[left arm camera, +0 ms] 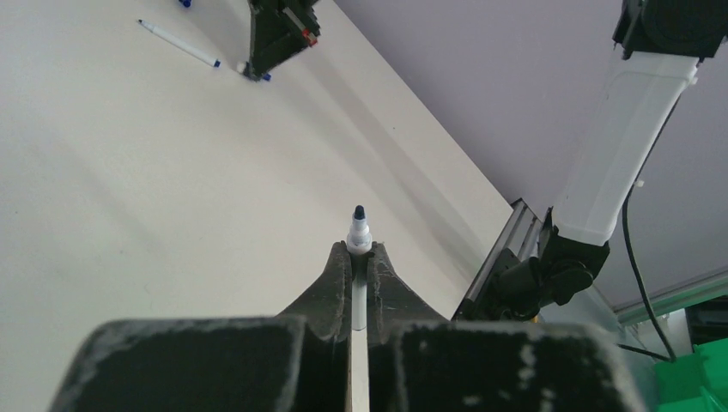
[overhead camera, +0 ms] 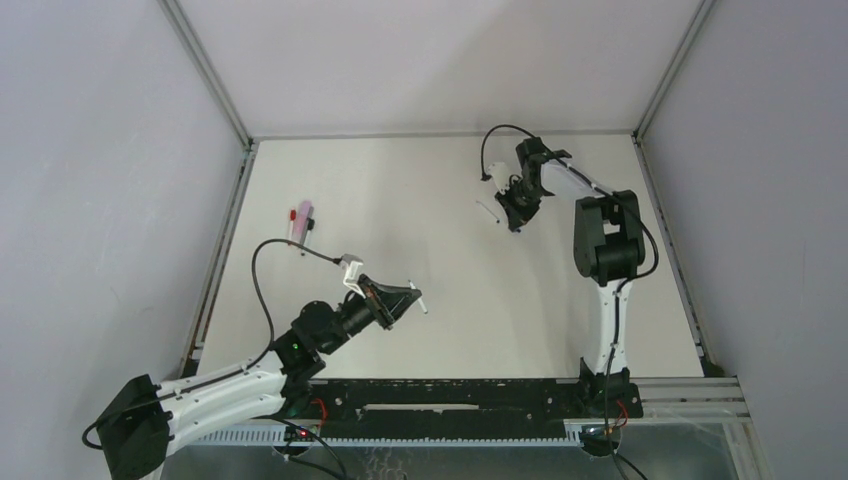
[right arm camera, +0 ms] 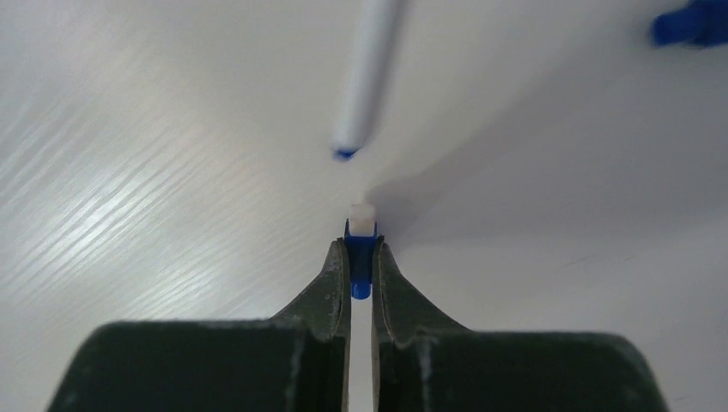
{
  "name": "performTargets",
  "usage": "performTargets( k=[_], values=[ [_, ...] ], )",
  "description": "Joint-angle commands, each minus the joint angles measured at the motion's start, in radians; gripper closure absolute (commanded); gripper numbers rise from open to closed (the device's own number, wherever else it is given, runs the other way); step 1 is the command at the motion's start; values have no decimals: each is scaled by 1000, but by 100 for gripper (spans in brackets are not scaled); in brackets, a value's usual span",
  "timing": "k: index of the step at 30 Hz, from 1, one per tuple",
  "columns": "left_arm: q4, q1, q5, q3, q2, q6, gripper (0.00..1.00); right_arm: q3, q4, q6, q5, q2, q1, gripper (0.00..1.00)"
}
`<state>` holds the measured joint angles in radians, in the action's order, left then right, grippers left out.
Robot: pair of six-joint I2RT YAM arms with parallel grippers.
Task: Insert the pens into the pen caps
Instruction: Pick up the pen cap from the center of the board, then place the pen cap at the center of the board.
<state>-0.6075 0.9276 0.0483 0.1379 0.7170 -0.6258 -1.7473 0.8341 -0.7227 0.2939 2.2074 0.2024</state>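
My left gripper (left arm camera: 359, 251) is shut on a thin white pen (left arm camera: 358, 230), whose dark blue tip pokes out past the fingertips above the table. From above, that gripper (overhead camera: 410, 299) hangs over the near middle. At the far right of the table my right gripper (right arm camera: 361, 246) is shut on a short blue pen cap (right arm camera: 360, 257) with a white end, low at the surface. Just ahead of it lies another white pen (right arm camera: 365, 77) with a blue tip. A second blue cap (right arm camera: 694, 24) lies further off to the right.
A thick pink marker (overhead camera: 304, 213) and a thin red pen (overhead camera: 291, 226) lie together at the far left. Metal frame rails (overhead camera: 225, 230) and grey walls border the white table (overhead camera: 420, 200). The right arm's column (left arm camera: 614, 146) stands well to the right of the left wrist.
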Motion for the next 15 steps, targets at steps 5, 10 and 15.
performTargets(
  k=[5, 10, 15],
  values=[
    [-111, 5, -21, -26, -11, -47, 100, 307, -55, 106, 215, -342, 89, 100],
    [-144, 6, -27, -32, -4, -73, 100, 470, -179, 330, 217, -434, 213, 100],
    [-189, 8, -19, -54, -3, -106, 100, 574, -307, 489, 149, -483, 335, 99]
  ],
)
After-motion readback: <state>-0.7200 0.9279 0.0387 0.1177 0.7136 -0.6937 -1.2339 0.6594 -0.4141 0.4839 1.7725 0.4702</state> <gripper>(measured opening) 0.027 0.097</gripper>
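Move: Around 19 cm back, 27 cm left and 15 cm above the right hand is the tip of the pen held in the left hand; the blue cap is already between the right fingers. On the board near the right hand lie a loose pen, roughly 6 cm ahead and 7 cm left, and a second blue cap some 14 cm ahead and 2 cm left. From the left hand, the gripped blue cap is about 22 cm ahead, 25 cm right and 16 cm below. Carrying the gripped blue cap back about 15 cm and left some 11 cm, the right hand sweeps quickly away from the loose pen towards the pen in the left hand, rising about 5 cm before sinking a little. The wrist tilts some 15 degrees, its fingers swinging to point more to the left. The left hand keeps its pinch on the pen and rises about 2 cm. ##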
